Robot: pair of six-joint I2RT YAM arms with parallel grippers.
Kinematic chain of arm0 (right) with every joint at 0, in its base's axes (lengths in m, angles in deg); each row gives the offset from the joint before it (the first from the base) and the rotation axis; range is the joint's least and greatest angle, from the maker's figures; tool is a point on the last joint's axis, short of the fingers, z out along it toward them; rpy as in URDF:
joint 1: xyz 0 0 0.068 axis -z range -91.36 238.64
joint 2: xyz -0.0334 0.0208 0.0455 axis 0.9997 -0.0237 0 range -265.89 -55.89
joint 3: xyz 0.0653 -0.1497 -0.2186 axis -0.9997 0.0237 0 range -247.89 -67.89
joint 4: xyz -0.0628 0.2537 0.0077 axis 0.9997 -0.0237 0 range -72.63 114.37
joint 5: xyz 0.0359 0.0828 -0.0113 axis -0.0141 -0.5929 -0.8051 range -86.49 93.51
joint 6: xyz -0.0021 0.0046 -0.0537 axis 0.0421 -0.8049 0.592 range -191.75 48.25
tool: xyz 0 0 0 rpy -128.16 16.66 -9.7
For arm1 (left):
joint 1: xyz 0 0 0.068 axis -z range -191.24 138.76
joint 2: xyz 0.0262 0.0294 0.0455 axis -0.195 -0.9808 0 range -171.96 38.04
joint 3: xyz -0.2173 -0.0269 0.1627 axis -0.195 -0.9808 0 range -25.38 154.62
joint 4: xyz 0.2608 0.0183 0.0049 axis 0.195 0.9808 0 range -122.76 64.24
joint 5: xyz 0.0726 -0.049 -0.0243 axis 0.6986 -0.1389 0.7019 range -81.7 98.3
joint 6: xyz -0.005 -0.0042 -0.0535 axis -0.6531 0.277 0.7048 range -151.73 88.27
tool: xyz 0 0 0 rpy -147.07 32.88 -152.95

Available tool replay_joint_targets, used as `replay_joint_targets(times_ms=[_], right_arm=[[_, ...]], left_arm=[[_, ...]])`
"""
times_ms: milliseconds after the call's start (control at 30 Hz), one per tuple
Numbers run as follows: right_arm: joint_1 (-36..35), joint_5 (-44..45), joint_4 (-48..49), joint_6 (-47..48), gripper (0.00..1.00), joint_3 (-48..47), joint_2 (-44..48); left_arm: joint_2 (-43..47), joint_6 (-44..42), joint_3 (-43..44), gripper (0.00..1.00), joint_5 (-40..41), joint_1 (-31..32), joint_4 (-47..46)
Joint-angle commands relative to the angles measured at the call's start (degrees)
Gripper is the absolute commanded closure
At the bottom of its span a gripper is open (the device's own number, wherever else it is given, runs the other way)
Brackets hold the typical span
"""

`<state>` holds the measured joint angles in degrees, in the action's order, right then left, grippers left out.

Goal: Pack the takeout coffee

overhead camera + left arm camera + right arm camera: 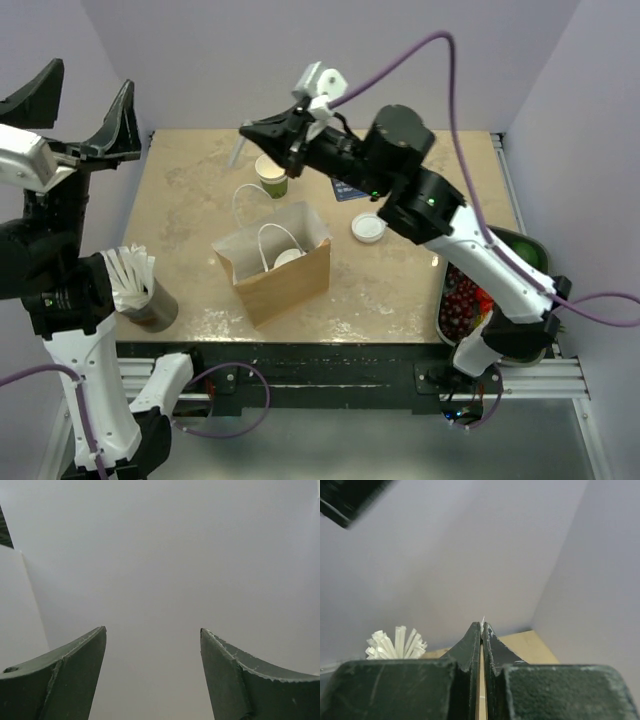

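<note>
A brown paper bag (285, 275) with white handles stands open mid-table. Inside it a round white lid (288, 257) shows, apparently the takeout coffee; its body is hidden by the bag wall. A lidless green-and-cream cup (271, 177) stands behind the bag. My right gripper (245, 130) (482, 624) hovers left of that cup, shut on a thin white straw (236, 153) that hangs from its tips. My left gripper (90, 78) (152, 628) is raised at the far left, open and empty, facing the wall.
A loose white lid (368, 228) lies right of the bag, with a blue card (348, 191) behind it. A dark cup of white straws (135, 280) (395, 642) stands at the front left. A container of red items (462, 295) and a green bowl (522, 248) sit at the right edge.
</note>
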<state>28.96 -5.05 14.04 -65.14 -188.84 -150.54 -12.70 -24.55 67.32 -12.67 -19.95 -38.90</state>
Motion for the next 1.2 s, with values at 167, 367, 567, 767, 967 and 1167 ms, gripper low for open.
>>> replay_joint_targets(times_ms=[167, 367, 567, 767, 967, 1167], right_arm=[[7.3, 1.5, -7.4, 5.1, 1.0, 5.9, 10.6], [10.9, -3.6, -16.6, 3.7, 1.0, 7.8, 13.9], [10.9, -10.6, -17.6, 1.2, 1.0, 14.7, 17.1], [11.0, -12.4, -18.8, 0.4, 1.0, 16.0, 16.7], [11.0, -16.7, -20.7, -1.6, 0.88, 15.9, 13.5], [11.0, -13.0, -26.2, -0.5, 0.01, 7.8, 8.0]], left_arm=[[-2.9, -5.7, -7.3, 0.2, -0.7, -0.9, 0.9], [-4.4, -6.8, -8.6, 0.2, -2.8, -1.0, 2.4], [-5.0, -6.0, -8.9, 0.2, -4.9, -0.9, 2.4], [-4.5, -5.1, -8.8, 0.2, -5.6, -0.9, 3.1], [-3.9, -4.7, -10.0, 0.2, -5.5, -0.9, 3.0], [-4.5, -3.8, -8.9, 0.2, -7.0, -1.0, 3.1]])
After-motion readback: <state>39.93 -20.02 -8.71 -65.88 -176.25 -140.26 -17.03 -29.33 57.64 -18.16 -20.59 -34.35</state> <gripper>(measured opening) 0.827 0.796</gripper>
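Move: The right hand holds a straw; the open paper bag it is bound for stands about 45 cm below, 4 cm ahead and 2 cm to the right. From that hand, the straw holder is some 30 cm left and 6 cm back, and the spare paper cups about 24 cm ahead and 2 cm left. The bag lies roughly 7 cm ahead, 19 cm right and 57 cm below the left hand. Right hand goes right, then down about 12 cm, opening above the bag to release the straw; left goes forward-down. ##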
